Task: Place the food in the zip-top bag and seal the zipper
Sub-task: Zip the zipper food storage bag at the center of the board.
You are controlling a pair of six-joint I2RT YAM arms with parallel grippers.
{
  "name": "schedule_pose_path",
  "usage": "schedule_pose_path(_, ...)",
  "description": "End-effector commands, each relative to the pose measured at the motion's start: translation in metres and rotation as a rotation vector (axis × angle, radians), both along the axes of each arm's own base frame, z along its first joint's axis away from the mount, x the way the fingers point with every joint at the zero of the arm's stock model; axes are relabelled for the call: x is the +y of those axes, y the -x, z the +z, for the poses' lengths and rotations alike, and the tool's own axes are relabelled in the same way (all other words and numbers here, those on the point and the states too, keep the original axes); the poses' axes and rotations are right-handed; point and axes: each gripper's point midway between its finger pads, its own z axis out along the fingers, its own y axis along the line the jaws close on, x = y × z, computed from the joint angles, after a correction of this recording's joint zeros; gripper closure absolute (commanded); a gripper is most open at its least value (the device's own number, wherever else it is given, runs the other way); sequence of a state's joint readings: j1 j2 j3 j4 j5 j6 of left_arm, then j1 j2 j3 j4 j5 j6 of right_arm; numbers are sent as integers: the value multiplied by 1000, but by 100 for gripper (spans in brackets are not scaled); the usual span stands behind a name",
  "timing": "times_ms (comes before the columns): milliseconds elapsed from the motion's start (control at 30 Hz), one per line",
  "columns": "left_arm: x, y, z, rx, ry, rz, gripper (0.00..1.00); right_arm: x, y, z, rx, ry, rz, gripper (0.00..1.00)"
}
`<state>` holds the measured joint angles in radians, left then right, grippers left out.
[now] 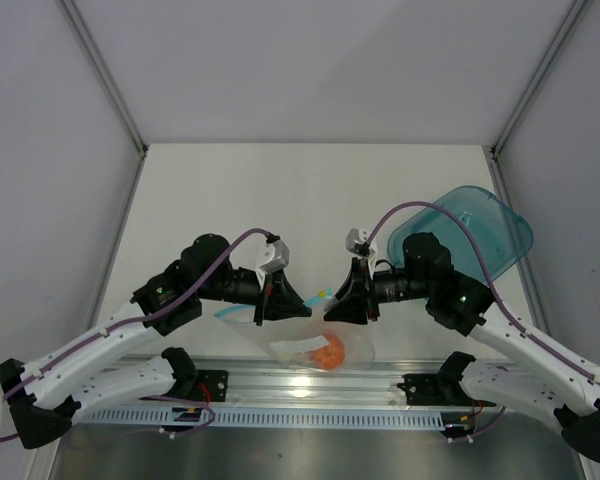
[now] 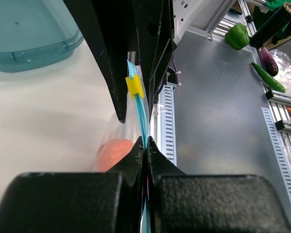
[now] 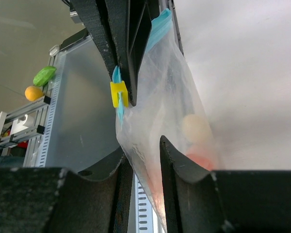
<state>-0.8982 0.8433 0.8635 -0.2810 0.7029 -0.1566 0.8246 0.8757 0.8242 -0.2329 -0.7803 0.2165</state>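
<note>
The clear zip-top bag (image 1: 325, 348) hangs between my two grippers over the table's near edge. The orange-red lump (image 1: 328, 351) lies inside it, and also shows in the left wrist view (image 2: 114, 151). The cream ball (image 3: 196, 127) sits just above the lump (image 3: 204, 159) inside the bag (image 3: 160, 107). My left gripper (image 1: 283, 297) (image 2: 145, 143) is shut on the teal zipper strip (image 2: 141, 114), just short of its yellow end (image 2: 134, 86). My right gripper (image 1: 348, 300) (image 3: 145, 145) is open, its jaws standing either side of the bag's top edge. The yellow end (image 3: 119, 94) shows beyond them.
The teal plastic tub (image 1: 475, 225) (image 2: 29, 34) lies at the right of the table. An aluminium rail (image 1: 300, 385) runs along the near edge, below the bag. Toy vegetables (image 2: 237, 35) lie off the table beyond the rail, and two more (image 3: 42, 76) show in the right wrist view.
</note>
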Motion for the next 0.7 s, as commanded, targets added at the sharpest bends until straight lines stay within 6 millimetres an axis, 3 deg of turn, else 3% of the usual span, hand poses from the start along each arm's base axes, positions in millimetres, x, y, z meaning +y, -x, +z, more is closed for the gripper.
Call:
schedule_pose_path(0,-1,6,8,-5,19,-33,99,4,4,29,-52,-78,50,69)
schedule_pose_path(233,-3,4,6,4,12,-29,100,7,5,40,-62,-112,68,73)
schedule_pose_path(333,-3,4,6,5,11,-27,99,9,3,42,-59,-116,71,84)
schedule_pose_path(400,-4,4,7,4,13,-27,99,10,2,41,-58,-114,64,100)
schedule_pose_path(467,-4,3,11,4,18,-25,99,10,-6,39,-59,-108,14,100)
schedule_pose_path(500,-4,3,12,4,21,-20,94,10,-9,38,-49,-105,-9,100)
schedule_pose_path(533,-4,1,14,13,25,-5,73,11,-12,37,-54,-111,-33,100)
schedule_pose_path(567,-4,0,22,4,45,10,58,11,-13,37,-50,-114,-41,100)
schedule_pose_path(667,-3,-3,41,-20,101,37,37,11,-19,37,-48,-111,-85,100)
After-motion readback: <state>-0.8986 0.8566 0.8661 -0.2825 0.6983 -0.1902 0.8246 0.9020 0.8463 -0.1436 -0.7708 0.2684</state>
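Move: Between the two hands sits the yellow zipper slider, about 3 cm to the right hand's left, level with it fore and aft and roughly 1 cm higher, with the short tail of the zipper on the near side of it. The orange-red food hangs in the bag about 13 cm below the right hand and 3 cm ahead. From the left hand, already pinching the zipper, the slider is some 3 cm right, 1 cm ahead and 1 cm up. Rising about 2 cm and easing 1 cm left towards the slider, the right hand shuts its part-open fingers on the zipper's tail just right of the slider, then carries it about 1 cm forward. The left hand stays in place, keeps its pinch until the right has closed, then opens its fingers wide enough to let go of the zipper. ##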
